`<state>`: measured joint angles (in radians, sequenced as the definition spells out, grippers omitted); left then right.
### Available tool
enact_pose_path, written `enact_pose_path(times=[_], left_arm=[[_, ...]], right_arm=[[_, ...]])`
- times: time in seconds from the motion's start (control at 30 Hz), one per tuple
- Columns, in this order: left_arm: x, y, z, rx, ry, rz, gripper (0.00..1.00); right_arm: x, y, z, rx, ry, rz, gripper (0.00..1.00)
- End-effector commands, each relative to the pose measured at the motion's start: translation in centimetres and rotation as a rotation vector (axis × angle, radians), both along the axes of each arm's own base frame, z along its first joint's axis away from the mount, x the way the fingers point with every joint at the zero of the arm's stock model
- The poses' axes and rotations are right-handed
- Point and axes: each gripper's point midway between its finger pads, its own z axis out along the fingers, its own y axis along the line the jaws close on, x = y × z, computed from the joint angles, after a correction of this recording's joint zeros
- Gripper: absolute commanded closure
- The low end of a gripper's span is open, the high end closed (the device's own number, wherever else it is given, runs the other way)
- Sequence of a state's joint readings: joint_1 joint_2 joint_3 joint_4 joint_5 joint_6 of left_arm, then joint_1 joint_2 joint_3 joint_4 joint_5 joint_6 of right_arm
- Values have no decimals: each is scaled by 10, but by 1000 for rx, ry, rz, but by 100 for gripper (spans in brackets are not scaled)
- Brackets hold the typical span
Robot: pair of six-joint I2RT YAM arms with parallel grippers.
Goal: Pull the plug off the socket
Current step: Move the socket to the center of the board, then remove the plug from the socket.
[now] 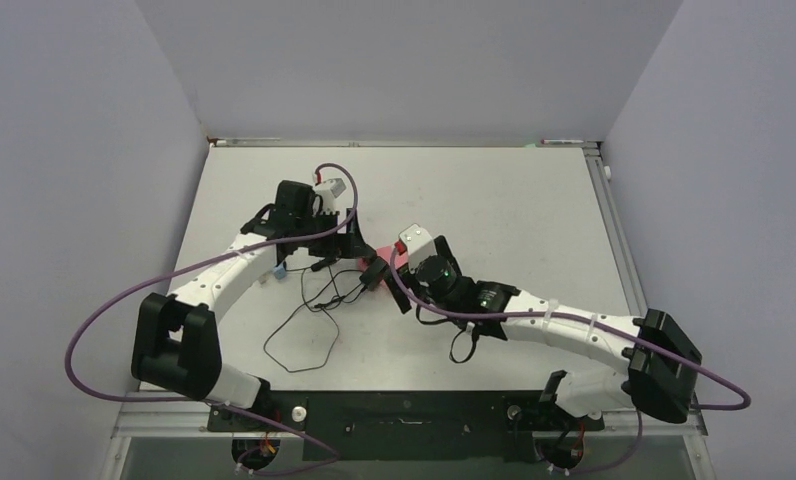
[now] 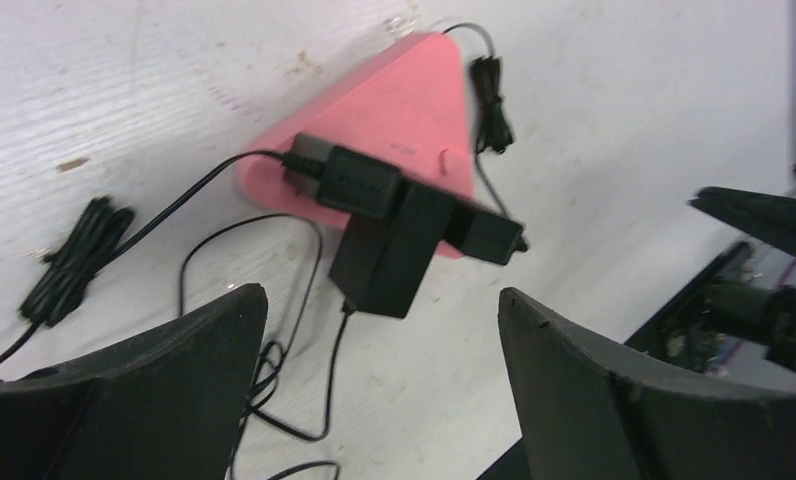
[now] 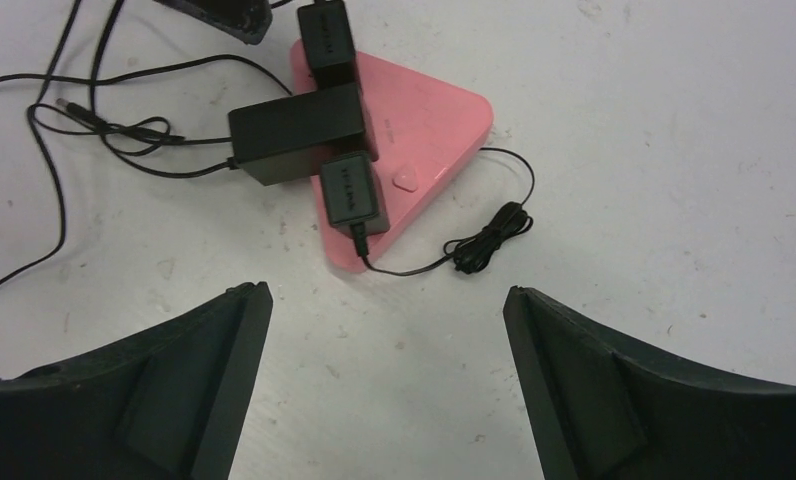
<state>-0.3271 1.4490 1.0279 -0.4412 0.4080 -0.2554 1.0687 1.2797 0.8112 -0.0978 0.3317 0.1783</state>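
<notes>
The pink triangular socket point(image 3: 429, 125) lies mid-table point(image 1: 389, 253). Three black plugs sit on it. A large block plug point(image 3: 299, 132) overhangs one edge point(image 2: 389, 255); whether its pins are seated I cannot tell. Two smaller plugs point(image 3: 350, 190) point(image 3: 324, 35) flank it, and both show in the left wrist view point(image 2: 349, 180) point(image 2: 486, 236). My left gripper point(image 2: 384, 300) hovers open just short of the large plug, with nothing between its fingers point(image 2: 574, 370). On the opposite side my right gripper point(image 3: 387, 295) stands open and empty above bare table, a short way from the socket.
Thin black cables trail from the plugs: a bundled coil point(image 3: 489, 240) beside the socket, another coil point(image 2: 74, 260), and loose loops point(image 1: 304, 330) toward the near edge. A tip of the left gripper point(image 3: 224, 15) shows beyond the socket. Grey walls enclose the table.
</notes>
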Motion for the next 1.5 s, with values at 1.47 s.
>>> enact_pose_path(times=[1.47], left_arm=[[50,-30,-33,-67,160,91,45]], right_arm=[[52,45,-47,-343,0,1,41]])
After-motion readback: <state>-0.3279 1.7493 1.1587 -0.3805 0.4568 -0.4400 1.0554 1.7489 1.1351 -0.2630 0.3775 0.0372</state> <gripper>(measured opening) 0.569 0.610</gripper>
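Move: Ahead and below lie both hands' targets on the pink socket. The right hand's is the near right plug, roughly 5 cm forward, 5 cm left and 8 cm down; the middle plug is about 7 forward, 8 left, and the cable bundle 7 forward, 1 right. The left hand's is the left plug, some 4 cm forward, 5 right and 7 down, with the middle plug level ahead, 6 right. Closing in from both sides, the right hand sinks about 7 cm while going forward and later left to the right plug, rolling about 20 degrees so its fingers point more steeply down. The left hand heads forward and right, then down towards the left plug, net about 5 cm down, tipping over slightly. Both grippers narrow clearly but stay open. ##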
